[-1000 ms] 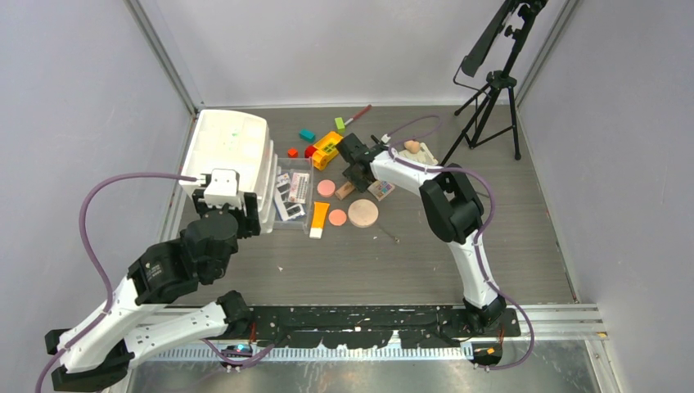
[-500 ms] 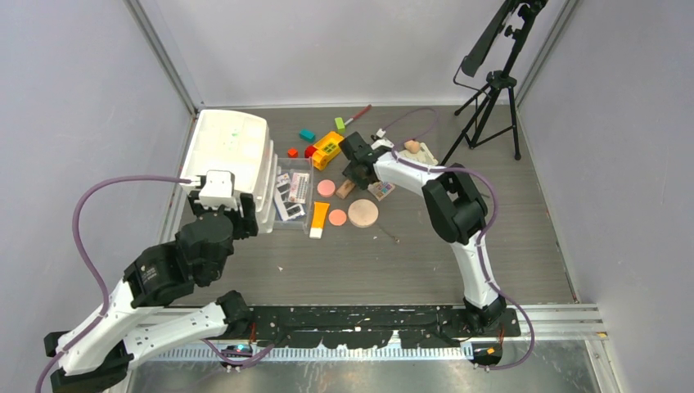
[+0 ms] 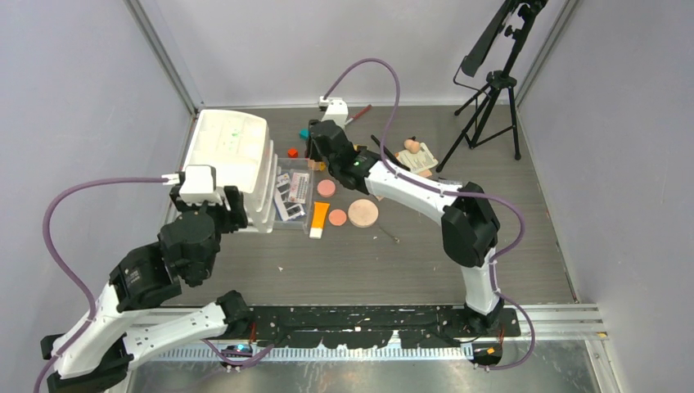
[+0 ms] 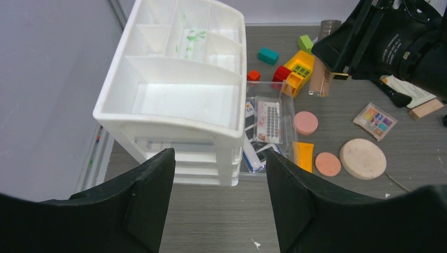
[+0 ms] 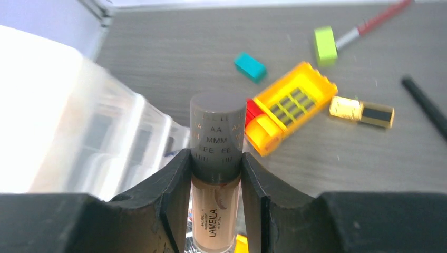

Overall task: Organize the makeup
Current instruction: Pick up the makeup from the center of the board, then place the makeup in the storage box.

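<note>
My right gripper is shut on a beige tube with a grey cap, held in the air beside the white drawer organizer. From the left wrist the same tube hangs above the toy brick. On the table lie an orange tube, a pink compact, a peach compact, a large beige round compact and an eyeshadow palette. A gold-black lipstick, red pencil and black brush lie farther back. My left gripper is open and empty, near the organizer's front.
A clear pulled-out drawer holding flat palettes sits against the organizer's right side. A yellow-and-red toy brick, teal block, green block and red block lie behind it. A camera tripod stands back right.
My right arm lifted the beige tube from beside the compacts and swung it left and back, toward the organizer. My left arm drew back slightly to the left, still open.
</note>
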`<state>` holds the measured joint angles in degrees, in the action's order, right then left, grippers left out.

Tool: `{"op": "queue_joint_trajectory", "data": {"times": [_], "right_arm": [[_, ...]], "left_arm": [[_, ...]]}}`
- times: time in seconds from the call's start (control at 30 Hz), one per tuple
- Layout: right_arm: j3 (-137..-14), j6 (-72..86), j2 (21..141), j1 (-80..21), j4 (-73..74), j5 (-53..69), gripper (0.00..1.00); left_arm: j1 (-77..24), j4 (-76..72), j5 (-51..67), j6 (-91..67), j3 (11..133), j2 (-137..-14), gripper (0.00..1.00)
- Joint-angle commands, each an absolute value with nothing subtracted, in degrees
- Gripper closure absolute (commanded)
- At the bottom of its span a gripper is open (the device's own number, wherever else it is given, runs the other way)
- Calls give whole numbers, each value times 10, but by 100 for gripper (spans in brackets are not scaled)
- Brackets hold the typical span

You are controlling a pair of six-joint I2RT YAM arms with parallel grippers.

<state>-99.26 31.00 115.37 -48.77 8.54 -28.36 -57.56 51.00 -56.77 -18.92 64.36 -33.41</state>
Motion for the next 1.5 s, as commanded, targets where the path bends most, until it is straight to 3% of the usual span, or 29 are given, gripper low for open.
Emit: {"op": "queue_joint_trajectory", "data": {"times": [0.0, 0.17, 0.4, 0.63, 1.47], "right_arm": [[-994, 125, 1107, -493, -105, -270, 99], [-1054, 88, 1114, -500, -108, -160, 100], [-1021, 102, 1114, -507, -291, 0, 100], [-1034, 142, 1141, -524, -401, 113, 97], [-1063, 4, 1321, -603, -609, 77, 96]], "left_arm": [[-574, 473, -600, -155, 702, -351, 35], [-574, 463, -598, -150, 734, -344, 35], [-574, 519, -587, -157, 822, -358, 36], [-574, 530, -604, -153, 812, -356, 36], [-574, 551, -620, -164, 789, -326, 35]]}}
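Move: The front compartment of the white organizer's top tray, where the foundation bottle is being taken, lies about 21 cm to the right hand's left and 10 cm back, roughly level with it. Below that hand by 17 to 19 cm are the open drawer, 5 cm left and 3 cm back, the pink round, 3 cm right and 2 cm back, and the yellow toy, 7 cm ahead and 3 cm right. From the left hand, the compartment is about 11 cm ahead, 2 cm left and 12 cm below. Still pinching the foundation bottle, the right hand swings about 20 cm left and 12 cm back to the organizer's top tray, climbing nearly 20 cm on the way and then sinking about 9 cm towards the front compartment. Its fingers turn counter-clockwise and up, from forward to pointing left. The empty left hand rises nearly 10 cm, settles back a little and drifts slightly left. ##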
